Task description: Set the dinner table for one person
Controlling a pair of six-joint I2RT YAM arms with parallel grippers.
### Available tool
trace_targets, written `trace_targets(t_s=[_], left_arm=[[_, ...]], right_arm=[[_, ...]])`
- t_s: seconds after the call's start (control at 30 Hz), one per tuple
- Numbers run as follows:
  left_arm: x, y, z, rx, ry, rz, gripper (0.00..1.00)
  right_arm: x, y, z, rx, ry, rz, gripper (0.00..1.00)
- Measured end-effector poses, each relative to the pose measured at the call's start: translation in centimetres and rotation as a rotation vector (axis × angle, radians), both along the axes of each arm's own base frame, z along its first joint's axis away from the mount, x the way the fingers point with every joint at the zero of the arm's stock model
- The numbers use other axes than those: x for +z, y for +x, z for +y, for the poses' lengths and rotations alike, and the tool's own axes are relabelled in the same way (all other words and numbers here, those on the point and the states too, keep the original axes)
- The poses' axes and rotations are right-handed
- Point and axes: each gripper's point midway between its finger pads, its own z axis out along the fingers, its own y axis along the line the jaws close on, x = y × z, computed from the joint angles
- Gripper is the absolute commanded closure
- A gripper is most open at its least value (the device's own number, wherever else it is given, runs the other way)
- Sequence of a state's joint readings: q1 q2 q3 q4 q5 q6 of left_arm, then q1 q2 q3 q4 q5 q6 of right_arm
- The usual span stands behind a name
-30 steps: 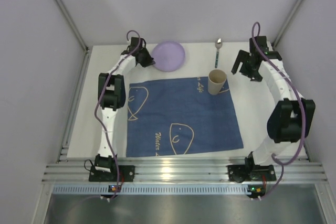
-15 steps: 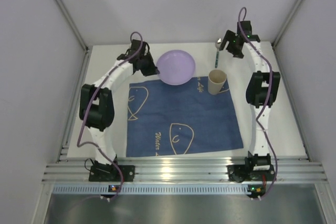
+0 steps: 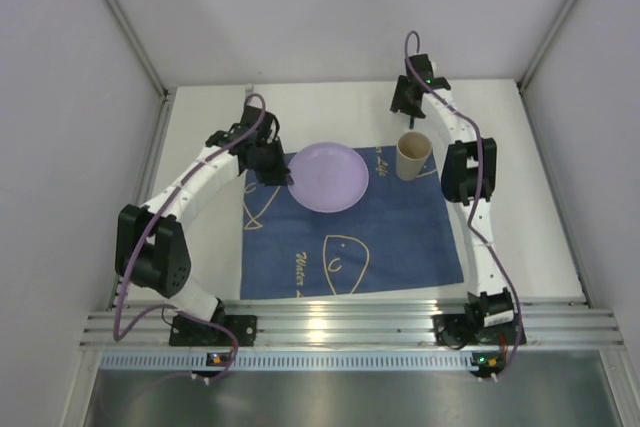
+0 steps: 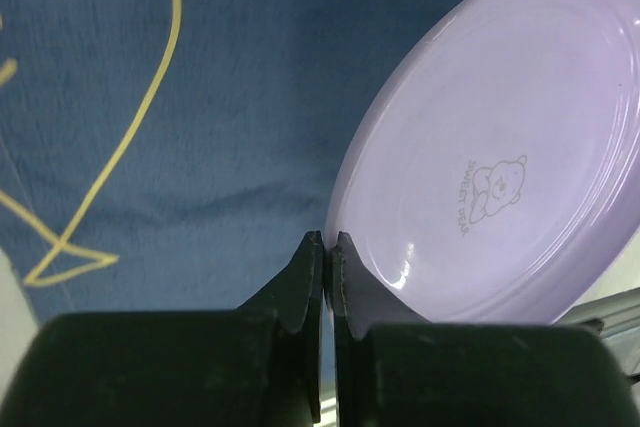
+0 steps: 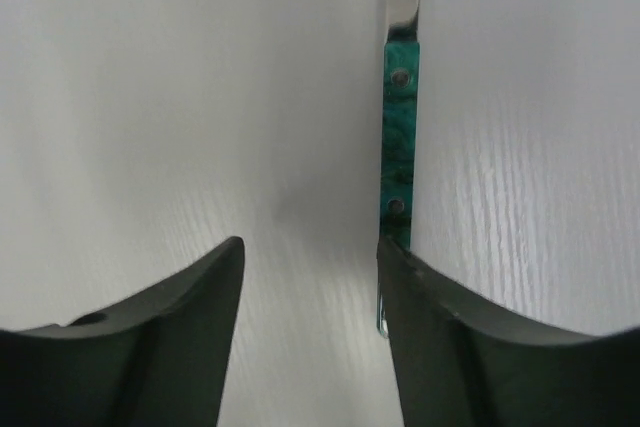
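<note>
My left gripper (image 3: pixel 284 174) is shut on the left rim of a lilac plate (image 3: pixel 328 176), which is held tilted over the back of the dark blue placemat (image 3: pixel 350 237). In the left wrist view the jaws pinch the plate's (image 4: pixel 500 167) edge at my left gripper (image 4: pixel 328 239), with the placemat (image 4: pixel 150 97) below. My right gripper (image 3: pixel 408 107) is low over the white dinner table (image 3: pixel 520 197) at the back and hides the spoon there. In the right wrist view my right gripper (image 5: pixel 310 247) stands open, and the green-handled spoon (image 5: pixel 400 137) lies against its right finger's inner edge.
A tan paper cup (image 3: pixel 414 155) stands upright on the placemat's back right corner, just in front of the right gripper. Grey walls close the table in on three sides. A silver rail (image 3: pixel 350 322) runs along the near edge by the arm bases.
My left arm has carried the plate from the back of the table forward over the placemat. My right arm swung left onto the spoon and its jaws narrowed.
</note>
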State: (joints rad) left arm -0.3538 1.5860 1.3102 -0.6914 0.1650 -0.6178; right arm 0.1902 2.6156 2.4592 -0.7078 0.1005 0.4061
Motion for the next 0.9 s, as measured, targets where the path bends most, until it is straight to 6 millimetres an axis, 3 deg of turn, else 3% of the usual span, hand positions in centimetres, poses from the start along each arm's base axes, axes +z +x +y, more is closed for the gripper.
trace_targets(t_s=[0.1,0.2,0.27,0.4,0.73,0.9], left_arm=[[-1.7,-2.2,0.8,-0.001,0.043,0.080,1.00],[-1.7,-3.2,1.5,0.010,0.060,0.089,1.00],[-1.1,-3.8,1.8,0.014,0.060,0.077,1.00],[-0.2,-4.8,2.3,0.023,0.054,0.056,1.00],[-3.1,-6.5,2.3,0.000,0.065,0.167,1.00],[-4.0,-6.7,1.9,-0.025,0.062,0.200,1.00]], right_arm=[[-0.3,0.4,0.0,-0.026,-0.029,-0.003,0.54],[-1.5,0.3,-0.9,-0.071,-0.028,0.026,0.69],[-1.7,0.0,-1.5,-0.098,-0.002,0.048,0.71],[-1.8,0.1,-2.7,-0.133,0.018,0.060,0.98],[-1.7,-0.7,-4.3,-0.168,-0.007,0.083,1.00],[-1.7,-2.2,-8.0,-0.213,-0.042,0.132,1.00]])
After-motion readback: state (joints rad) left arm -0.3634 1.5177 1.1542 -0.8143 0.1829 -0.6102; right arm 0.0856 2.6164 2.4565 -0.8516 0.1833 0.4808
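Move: The spoon's middle is about 6 cm ahead of the right hand, 2 cm to its right and 2 cm below, with the handle's end near the fingers. The cup stands roughly 15 cm back and 1 cm to the right of that hand. The left hand already holds the plate's rim, the plate's middle some 10 cm to its right, level front to back. The placemat's middle lies about 15 cm right, 4 cm back and 12 cm below the left hand. The spoon's handle is met near its end by the right fingers, which shut completely as the hand sinks 2 cm to the table, then carry on rightward, about 8 cm in all, dragging the handle with a late pull back and a slight clockwise turn. The plate, still pinched at its rim, is brought back some 7 cm and lowered 4 cm towards the placemat by the left hand, tipping about 10 degrees. ##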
